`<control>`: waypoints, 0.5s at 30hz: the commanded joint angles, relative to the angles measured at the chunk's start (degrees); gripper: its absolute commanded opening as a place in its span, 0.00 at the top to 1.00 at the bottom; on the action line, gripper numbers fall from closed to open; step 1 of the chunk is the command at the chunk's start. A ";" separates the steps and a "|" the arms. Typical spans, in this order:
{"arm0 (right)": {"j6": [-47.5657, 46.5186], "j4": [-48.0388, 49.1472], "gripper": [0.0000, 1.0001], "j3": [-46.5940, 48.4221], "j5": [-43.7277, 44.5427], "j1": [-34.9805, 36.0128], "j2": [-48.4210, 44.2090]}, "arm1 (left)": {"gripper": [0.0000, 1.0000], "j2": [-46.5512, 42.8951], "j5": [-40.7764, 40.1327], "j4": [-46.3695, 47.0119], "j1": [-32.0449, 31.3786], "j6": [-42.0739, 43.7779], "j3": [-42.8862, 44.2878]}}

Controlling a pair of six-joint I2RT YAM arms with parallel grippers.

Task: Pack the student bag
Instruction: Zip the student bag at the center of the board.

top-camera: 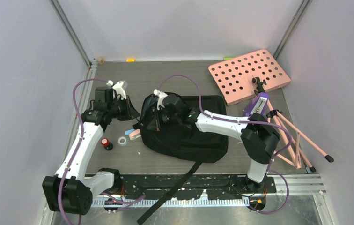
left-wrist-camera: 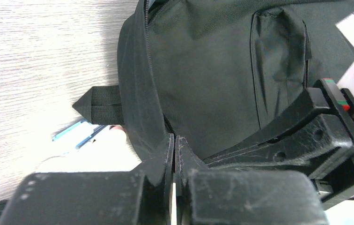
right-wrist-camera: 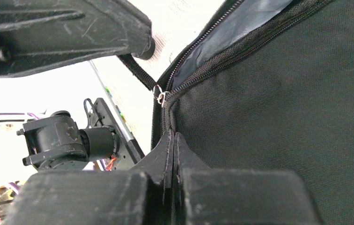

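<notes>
The student bag (top-camera: pixel 189 133) lies flat in the middle of the table, black, with its zip partly undone and grey lining (right-wrist-camera: pixel 245 21) showing. My left gripper (top-camera: pixel 131 111) is at the bag's left end. Its jaws (left-wrist-camera: pixel 175 140) are shut, pinching the bag's rim where the zip line runs in. My right gripper (top-camera: pixel 160 115) sits on top of the bag close by. Its jaws (right-wrist-camera: pixel 173 137) are shut on the zip seam just below the metal zip pull (right-wrist-camera: pixel 160 96). The bag's carry loop (left-wrist-camera: pixel 98 105) sticks out to the left.
A small red-capped bottle (top-camera: pixel 105 143), a tape roll (top-camera: pixel 122 141) and pink and blue stationery (top-camera: pixel 133 133) lie left of the bag. A pink perforated board (top-camera: pixel 249 75) on a folding stand (top-camera: pixel 297 140) is at the back right. A long black strap (top-camera: pixel 175 187) trails over the near edge.
</notes>
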 commanded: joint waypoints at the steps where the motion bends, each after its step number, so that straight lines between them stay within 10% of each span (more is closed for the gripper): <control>1: -4.94 4.04 0.99 -2.00 0.83 1.58 -6.66 | 1.00 -1.24 -0.84 1.78 0.53 0.21 0.48; 15: -17.66 1.89 1.00 -8.99 14.93 11.80 -14.15 | 1.00 1.42 0.87 1.04 0.53 -1.96 3.42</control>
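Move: The zip slider lies just off the right fingertips, about 3 cm left and 1 cm ahead at roughly their height. The bag's open mouth is around 11 cm ahead of the right hand and 4 cm to its right. The pink stapler is some 8 cm left, 4 cm back and 13 cm below it, with the blue pen 3 cm left of the stapler. From the left hand the slider is about 4 cm back, 2 cm right and 4 cm below. Back towards the robot and up goes the right hand, some 4.5 cm back and 3 cm up, drifting slightly right, still pinching the bag's seam beside the slider. Its wrist rolls about 20 degrees, forward side rising. The left hand keeps its shut grip on the tape running to the slider as a counter-hold, and shifts only about 1 cm back and 1 cm down. ##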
